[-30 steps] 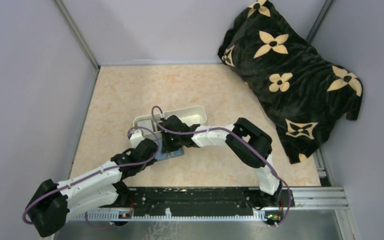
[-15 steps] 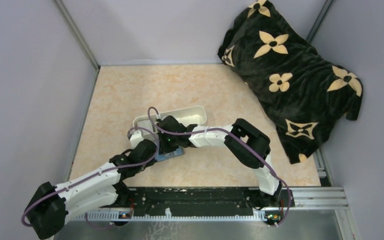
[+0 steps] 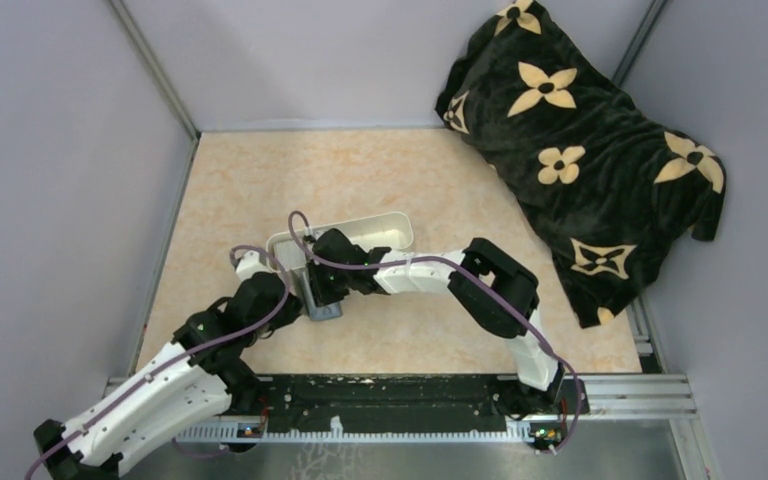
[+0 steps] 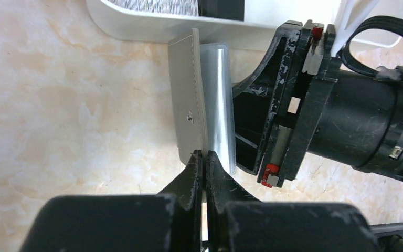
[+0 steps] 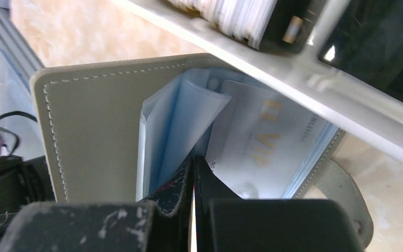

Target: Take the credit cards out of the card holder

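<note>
The grey card holder (image 4: 188, 113) stands on edge on the table, half open. My left gripper (image 4: 204, 156) is shut on the near edge of its cover. Its blue-grey inner sleeves (image 5: 176, 123) fan out from the grey cover (image 5: 94, 121). A pale credit card (image 5: 265, 144) with gold lettering sits in a sleeve. My right gripper (image 5: 194, 160) is shut, its tips pressed in between the sleeves and that card. I cannot make out anything between its fingers. From above, both grippers meet at the card holder (image 3: 323, 305).
A long white tray (image 3: 385, 225) lies right behind the card holder, with a stack of pale cards (image 5: 231, 13) and dark items in it. A black blanket with cream flowers (image 3: 580, 140) fills the back right corner. Grey walls border the table.
The card holder lay flat with its blue inside up; now it stands on edge. My left arm has risen and turned its wrist. The right gripper shifted slightly left.
</note>
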`<move>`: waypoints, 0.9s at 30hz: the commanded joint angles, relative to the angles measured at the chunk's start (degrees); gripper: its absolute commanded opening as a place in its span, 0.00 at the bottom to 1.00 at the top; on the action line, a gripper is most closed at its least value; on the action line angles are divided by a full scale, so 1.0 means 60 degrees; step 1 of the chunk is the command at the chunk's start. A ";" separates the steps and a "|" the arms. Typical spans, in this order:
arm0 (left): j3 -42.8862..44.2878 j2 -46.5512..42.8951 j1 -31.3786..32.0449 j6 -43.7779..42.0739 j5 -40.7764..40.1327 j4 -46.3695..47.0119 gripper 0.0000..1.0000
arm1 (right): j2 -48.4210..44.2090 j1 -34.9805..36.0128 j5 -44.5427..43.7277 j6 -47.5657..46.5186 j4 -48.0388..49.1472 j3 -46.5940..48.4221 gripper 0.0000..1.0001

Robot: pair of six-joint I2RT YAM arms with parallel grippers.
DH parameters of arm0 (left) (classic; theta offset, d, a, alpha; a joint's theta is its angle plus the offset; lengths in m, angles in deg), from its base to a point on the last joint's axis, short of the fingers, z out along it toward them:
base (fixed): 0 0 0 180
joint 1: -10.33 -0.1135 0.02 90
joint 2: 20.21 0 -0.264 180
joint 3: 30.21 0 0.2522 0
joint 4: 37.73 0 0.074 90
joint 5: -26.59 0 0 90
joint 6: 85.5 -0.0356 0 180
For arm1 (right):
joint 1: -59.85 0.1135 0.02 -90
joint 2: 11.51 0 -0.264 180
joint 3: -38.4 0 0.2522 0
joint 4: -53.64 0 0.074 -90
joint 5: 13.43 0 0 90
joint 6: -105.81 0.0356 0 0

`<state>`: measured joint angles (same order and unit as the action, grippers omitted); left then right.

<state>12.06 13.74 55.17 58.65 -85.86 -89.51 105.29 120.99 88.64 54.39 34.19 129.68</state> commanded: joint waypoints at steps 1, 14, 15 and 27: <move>0.0928 -0.0501 0.0024 0.0003 -0.0035 -0.0696 0.00 | 0.0071 0.0065 -0.0275 -0.0235 0.0125 0.0460 0.00; 0.0814 -0.0708 0.0021 0.0202 0.0025 -0.1472 0.00 | 0.0591 0.0078 -0.0181 -0.0145 0.0348 0.0352 0.00; 0.0838 -0.0680 0.0024 0.0141 0.0074 -0.1423 0.03 | 0.0676 0.0078 -0.0156 -0.0147 0.0356 0.0352 0.00; 0.1513 -0.0069 0.0027 0.0102 0.0599 -0.1675 0.46 | 0.1356 0.0092 0.0089 -0.0096 0.0652 -0.0329 0.00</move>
<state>20.70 13.33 55.19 58.48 -83.24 -98.65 110.18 121.50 91.07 54.92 39.96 130.51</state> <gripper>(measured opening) 0.443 0.004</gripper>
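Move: The left hand still pinches the raised cover of the card holder, whose middle lies about 4 cm ahead, 2 cm right and 5 cm below it. The shut right fingertips are already at the middle of the holder, among its clear pages. From the right hand, the white box's middle is some 11 cm ahead and 5 cm right, and the card stack in its left end is 8 cm ahead and 5 cm left. Left fingers lift 4 cm, opening off the cover; shut right fingers shift left and down among the pages. ##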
